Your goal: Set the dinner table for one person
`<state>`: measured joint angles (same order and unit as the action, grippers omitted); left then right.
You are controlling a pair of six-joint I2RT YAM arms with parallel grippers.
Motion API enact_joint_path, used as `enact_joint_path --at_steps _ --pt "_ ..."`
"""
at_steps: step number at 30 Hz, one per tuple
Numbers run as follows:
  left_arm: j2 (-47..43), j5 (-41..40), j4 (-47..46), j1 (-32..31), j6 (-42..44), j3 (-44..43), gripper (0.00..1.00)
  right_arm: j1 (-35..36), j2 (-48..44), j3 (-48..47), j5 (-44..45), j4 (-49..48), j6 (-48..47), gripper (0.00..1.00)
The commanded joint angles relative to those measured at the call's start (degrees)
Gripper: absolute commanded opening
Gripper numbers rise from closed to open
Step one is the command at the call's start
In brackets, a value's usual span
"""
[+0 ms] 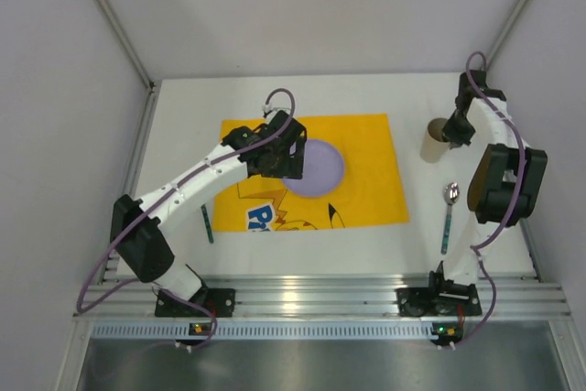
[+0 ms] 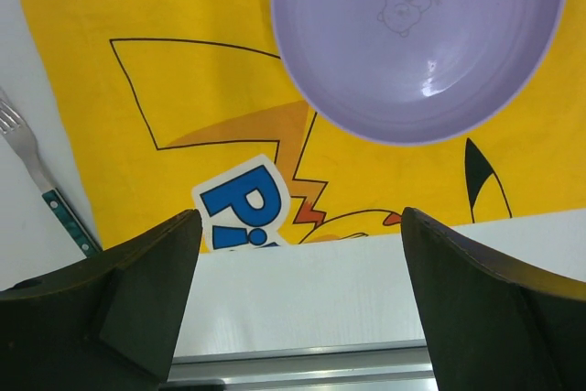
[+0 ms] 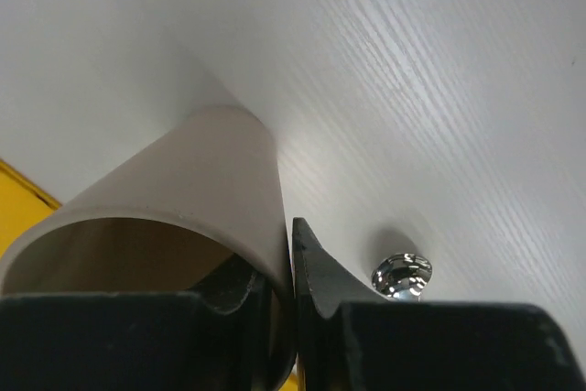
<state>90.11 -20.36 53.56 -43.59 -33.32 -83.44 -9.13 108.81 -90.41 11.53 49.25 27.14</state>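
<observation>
A lilac plate (image 1: 318,168) (image 2: 417,34) lies on the yellow cartoon cloth (image 1: 366,180) (image 2: 137,6) on the white dinner table (image 1: 183,135). My left gripper (image 1: 288,157) (image 2: 302,254) hovers over the plate's near-left edge, open and holding nothing. At the right a beige cup (image 1: 433,139) (image 3: 174,190) stands upright. My right gripper (image 1: 451,130) (image 3: 288,263) is shut on the cup's wall, one finger inside the rim and the other finger (image 3: 316,267) outside. A spoon (image 1: 449,212) (image 3: 401,274) lies just near of the cup.
A fork (image 1: 208,223) (image 2: 41,180) with a green handle lies on the table left of the cloth. The ribbed aluminium rail (image 1: 302,295) runs along the near edge. Grey walls close in the left, far and right sides.
</observation>
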Motion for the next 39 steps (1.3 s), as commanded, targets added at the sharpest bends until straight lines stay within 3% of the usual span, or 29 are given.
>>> enact_joint_path --at_steps 1,4,9,14,22,28,31,32,34,35,39 --pt "-4.1 0.9 -2.1 0.8 -0.1 1.6 0.95 2.4 -0.4 -6.7 2.3 -0.2 -2.1 0.0" --pt "-4.5 0.9 -1.5 1.4 0.4 1.5 0.94 6.2 -3.1 -10.8 4.7 2.2 -2.5 0.0" --pt "-4.7 0.0 -0.6 2.8 0.8 0.7 0.94 18.5 -5.8 -16.7 6.0 3.3 -0.1 0.0" --pt "-7.1 4.5 0.1 7.6 -0.6 3.7 0.96 25.4 0.6 -21.8 7.6 3.7 1.9 0.0" --pt "-16.0 5.3 3.1 14.4 -0.2 11.4 0.96 27.5 15.2 -34.2 12.8 7.1 3.1 0.0" --pt "-21.5 3.7 7.0 17.5 -2.8 15.0 0.97 27.5 18.4 -33.3 11.5 8.0 3.6 0.03" --pt "-21.6 2.8 9.8 20.5 -4.9 17.2 0.98 27.7 18.3 -30.5 9.7 8.4 4.5 0.11" --pt "-21.5 2.9 10.0 21.9 -5.3 17.8 0.98 27.8 18.0 -29.7 9.4 8.1 4.5 0.24" --pt "-22.2 3.5 9.1 23.1 -5.8 20.7 0.98 27.9 16.7 -27.7 8.8 7.6 4.2 0.4" --pt "-22.3 4.4 7.6 23.7 -6.0 21.8 0.98 27.8 16.2 -27.2 8.5 7.0 3.8 0.62" --pt "-22.0 5.2 4.2 29.7 -5.5 26.7 0.98 27.8 12.7 -27.2 9.3 6.9 2.0 0.87"
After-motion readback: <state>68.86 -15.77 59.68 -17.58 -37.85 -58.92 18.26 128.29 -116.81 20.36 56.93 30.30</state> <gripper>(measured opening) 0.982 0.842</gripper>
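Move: The right fingers already grip the near-side wall of the cup, whose middle is about 3 cm to their left and 4 below. Its spot on the yellow mat's far right part lies some 6 cm ahead, 23 left and 9 below; the plate is 35 left and 4 back, the spoon 17 back and 2 left. From the open left hand the fork lies about 24 cm left, 5 back and 16 down, the plate 7 ahead and 5 right. Lift the pinched cup about 12 cm while swinging the right gripper some 20 cm left and forward over the mat, turning it about 20 degrees counter-clockwise, then lower it straight to the mat and open the fingers wide. Meanwhile bring the open left gripper about 17 cm left and a little back, away from the plate towards the fork, turning counter-clockwise and sinking at the end. ##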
